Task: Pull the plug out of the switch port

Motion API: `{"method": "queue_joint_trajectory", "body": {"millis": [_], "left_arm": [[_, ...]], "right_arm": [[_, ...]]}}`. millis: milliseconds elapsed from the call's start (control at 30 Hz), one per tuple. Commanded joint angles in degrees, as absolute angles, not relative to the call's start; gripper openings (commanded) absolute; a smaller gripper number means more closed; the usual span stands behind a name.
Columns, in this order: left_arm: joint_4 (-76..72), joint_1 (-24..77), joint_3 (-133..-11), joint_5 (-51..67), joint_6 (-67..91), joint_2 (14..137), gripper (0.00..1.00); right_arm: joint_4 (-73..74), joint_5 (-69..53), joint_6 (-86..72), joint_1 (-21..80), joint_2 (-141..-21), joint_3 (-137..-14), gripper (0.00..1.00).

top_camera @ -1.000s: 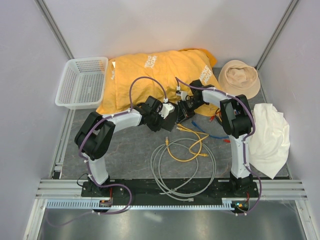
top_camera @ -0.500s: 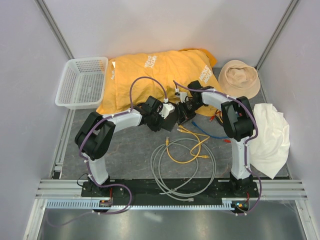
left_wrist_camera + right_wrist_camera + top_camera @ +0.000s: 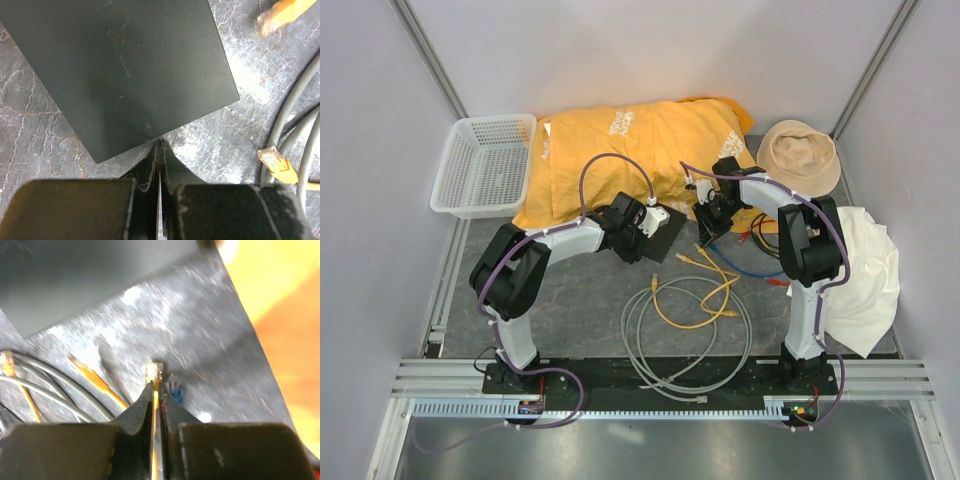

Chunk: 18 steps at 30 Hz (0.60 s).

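Observation:
The switch [image 3: 667, 226] is a flat black box on the grey mat; its dark top takes up the upper left of the left wrist view [image 3: 125, 65]. My left gripper [image 3: 159, 142] is shut with nothing between its fingers, its tips resting at the switch's near edge [image 3: 650, 222]. My right gripper [image 3: 710, 214] stands to the right of the switch, a gap apart from it. In the right wrist view it [image 3: 157, 382] is shut on a yellow plug [image 3: 154, 371], whose yellow cable runs back between the fingers. The switch [image 3: 90, 280] lies beyond, its ports hidden.
A grey cable coil [image 3: 685, 335], loose yellow cables [image 3: 695, 300] and a blue cable [image 3: 745, 268] lie in front of the switch. An orange cloth bag [image 3: 630, 150] sits behind it, a white basket [image 3: 485, 165] far left, a beige hat [image 3: 800, 155] and a white cloth [image 3: 860, 275] to the right.
My right gripper has drawn away from the switch to the right, with the yellow plug in it, and its jaws have closed tighter. The left arm has stayed in place.

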State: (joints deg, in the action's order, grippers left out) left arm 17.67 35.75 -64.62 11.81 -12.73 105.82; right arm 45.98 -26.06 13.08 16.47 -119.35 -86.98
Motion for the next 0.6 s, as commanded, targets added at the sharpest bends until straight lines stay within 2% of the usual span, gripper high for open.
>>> {"method": "queue_joint_trajectory", "body": {"millis": [0,67,167,200,233,267,300,433,567], "left_arm": [[17.58,36.12,-64.69,10.81,-12.83,105.82,0.01],[17.49,36.12,-64.60,10.72,-12.92,105.82,0.02],[17.58,36.30,-64.69,10.72,-13.01,105.91,0.02],[17.49,36.21,-64.69,10.72,-13.01,105.91,0.01],[17.58,36.21,-64.69,10.81,-12.83,105.91,0.02],[17.58,36.21,-64.69,10.81,-13.01,106.00,0.02],[17.49,36.21,-64.69,10.81,-13.01,106.00,0.02],[17.67,36.21,-64.78,10.72,-13.01,106.08,0.02],[17.67,36.30,-64.78,10.81,-12.92,106.08,0.02]], "right_arm": [[48.16,-25.30,18.37,15.64,-116.02,-84.56,0.39],[48.08,-29.07,18.54,15.56,-114.88,-83.50,0.56],[47.99,-31.28,18.98,15.91,-114.17,-81.83,0.66],[48.08,-31.64,19.33,15.91,-114.00,-81.04,0.72],[48.16,-31.64,20.29,16.17,-113.99,-80.51,0.74],[48.43,-31.73,21.00,16.35,-113.65,-80.16,0.88],[48.60,-32.25,21.70,16.70,-113.56,-79.29,0.98],[47.29,-32.62,23.73,17.05,-111.89,-76.21,0.98],[40.89,-23.05,21.72,19.68,-108.74,-72.08,0.98]]}}
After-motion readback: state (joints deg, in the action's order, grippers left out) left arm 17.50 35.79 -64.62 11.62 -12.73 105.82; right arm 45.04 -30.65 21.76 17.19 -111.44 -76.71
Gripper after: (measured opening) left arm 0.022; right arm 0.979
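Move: The yellow plug, already out of the switch, is still between the right fingertips. The switch's middle lies about 6 cm to that hand's left and 2 cm ahead; a loose yellow plug lies some 4 cm left, 2 cm back and a little lower, and the blue plug about 1 cm ahead and 2 cm right, also lower. From the left hand, the held plug lies roughly 10 cm right and 3 cm ahead. Spread the right fingers from their narrow grip to wide open, letting go of the yellow plug clear of the switch. As they part, draw the right gripper back about 4.5 cm, away from the blue plug, easing up about 1 cm and turning it some 10 degrees counter-clockwise. ##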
